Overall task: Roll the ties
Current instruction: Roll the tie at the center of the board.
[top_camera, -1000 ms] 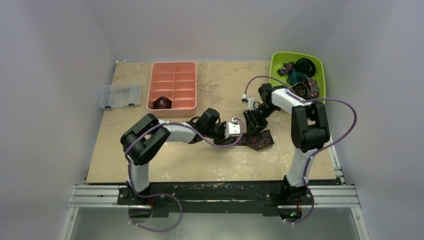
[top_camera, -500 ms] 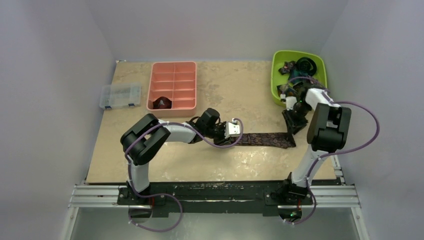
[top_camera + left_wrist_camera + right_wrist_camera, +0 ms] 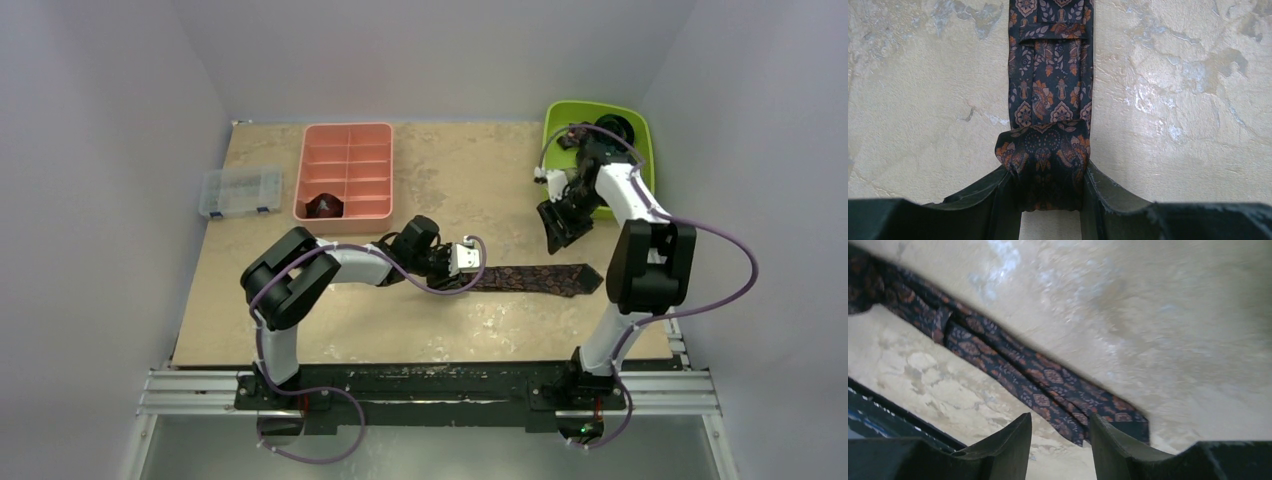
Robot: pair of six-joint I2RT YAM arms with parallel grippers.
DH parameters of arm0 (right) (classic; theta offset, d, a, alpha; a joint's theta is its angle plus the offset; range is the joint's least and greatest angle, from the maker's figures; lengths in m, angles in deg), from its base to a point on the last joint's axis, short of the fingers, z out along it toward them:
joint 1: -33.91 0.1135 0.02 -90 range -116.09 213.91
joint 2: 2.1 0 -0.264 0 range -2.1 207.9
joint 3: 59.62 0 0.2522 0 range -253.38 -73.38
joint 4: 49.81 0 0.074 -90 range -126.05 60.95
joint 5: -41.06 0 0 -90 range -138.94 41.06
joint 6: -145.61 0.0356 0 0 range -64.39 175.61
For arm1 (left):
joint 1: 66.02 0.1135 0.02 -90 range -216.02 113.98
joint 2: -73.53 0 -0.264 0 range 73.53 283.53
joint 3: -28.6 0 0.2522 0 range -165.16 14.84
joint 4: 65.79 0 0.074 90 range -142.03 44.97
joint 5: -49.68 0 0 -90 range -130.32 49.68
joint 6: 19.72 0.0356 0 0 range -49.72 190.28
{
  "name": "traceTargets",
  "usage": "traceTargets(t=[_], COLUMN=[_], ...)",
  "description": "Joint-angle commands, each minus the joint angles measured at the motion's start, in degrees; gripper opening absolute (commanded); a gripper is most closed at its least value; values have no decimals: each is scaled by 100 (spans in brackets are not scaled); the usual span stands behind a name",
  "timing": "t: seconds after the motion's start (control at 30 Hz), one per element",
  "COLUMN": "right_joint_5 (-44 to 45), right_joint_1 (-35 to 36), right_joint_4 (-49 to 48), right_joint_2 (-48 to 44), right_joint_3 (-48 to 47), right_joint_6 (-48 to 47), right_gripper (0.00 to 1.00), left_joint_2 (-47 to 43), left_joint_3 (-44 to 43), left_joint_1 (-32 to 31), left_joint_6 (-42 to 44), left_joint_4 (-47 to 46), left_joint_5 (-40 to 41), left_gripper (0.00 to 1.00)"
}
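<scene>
A dark brown-maroon patterned tie [image 3: 540, 278] lies stretched out flat across the table's middle right. Its left end is wound into a small coil [image 3: 1044, 160], and my left gripper [image 3: 476, 276] [image 3: 1050, 200] is shut on that coil, one finger on each side. The flat strip [image 3: 1050, 75] runs straight away from the coil. My right gripper [image 3: 557, 226] [image 3: 1060, 440] hangs open and empty above the table, behind the tie's wide pointed end [image 3: 1118, 422]. More ties [image 3: 610, 130] lie in the green bin [image 3: 549, 130], partly hidden by my right arm.
A pink compartment tray [image 3: 365, 170] stands at the back left with one rolled tie [image 3: 324, 207] in a near cell. A clear plastic box [image 3: 238, 190] sits at the table's left edge. Purple cables loop off both arms.
My right gripper drew the tie's bunched wide end out to the right, let it go and lifted back toward the green bin. The tie now lies straight. My left gripper has not moved.
</scene>
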Motion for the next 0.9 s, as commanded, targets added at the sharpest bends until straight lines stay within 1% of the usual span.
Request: traceTargets(t=[0.0, 0.07, 0.27, 0.5, 0.87], right_joint_5=[-83, 262, 486, 867, 465], right_joint_1=[-48, -108, -364, -412, -419], right_joint_4=[141, 101, -55, -366, -581], right_joint_2=[-300, -316, -600, -673, -83], right_joint_3=[757, 1010, 1507, 2037, 1931], right_joint_6=[-776, -877, -579, -308, 154], right_gripper=[44, 42, 41, 45, 45], left_joint_2=[286, 281, 312, 337, 342], left_joint_3=[178, 176, 101, 121, 201], left_joint_1=[76, 76, 74, 76, 71], left_joint_6=[145, 148, 221, 201, 118], left_joint_4=[1066, 1079, 1118, 1090, 1021], left_joint_5=[333, 325, 316, 300, 300], left_gripper=[13, 13, 14, 13, 13])
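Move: The free end of the tie lies about 7 cm back and 4 cm to the right of the right hand, some 9 cm below it. At the same low height, the rolled part, held by the left gripper, is roughly 23 cm left and 8 cm back of the right hand. The green bin stands about 19 cm ahead and 10 cm right. From the left hand, the free end is some 28 cm to the right, neither ahead nor back, at nearly its own height. Bring the right gripper back about 9 cm and down about 7 cm, easing some 3 cm to the right, to the near edge of the tie's free end; finish with mostly downward travel. Tip its fingers roughly 15 degrees back towards the base and leave them parted. Keep the left gripper still, holding the roll. ##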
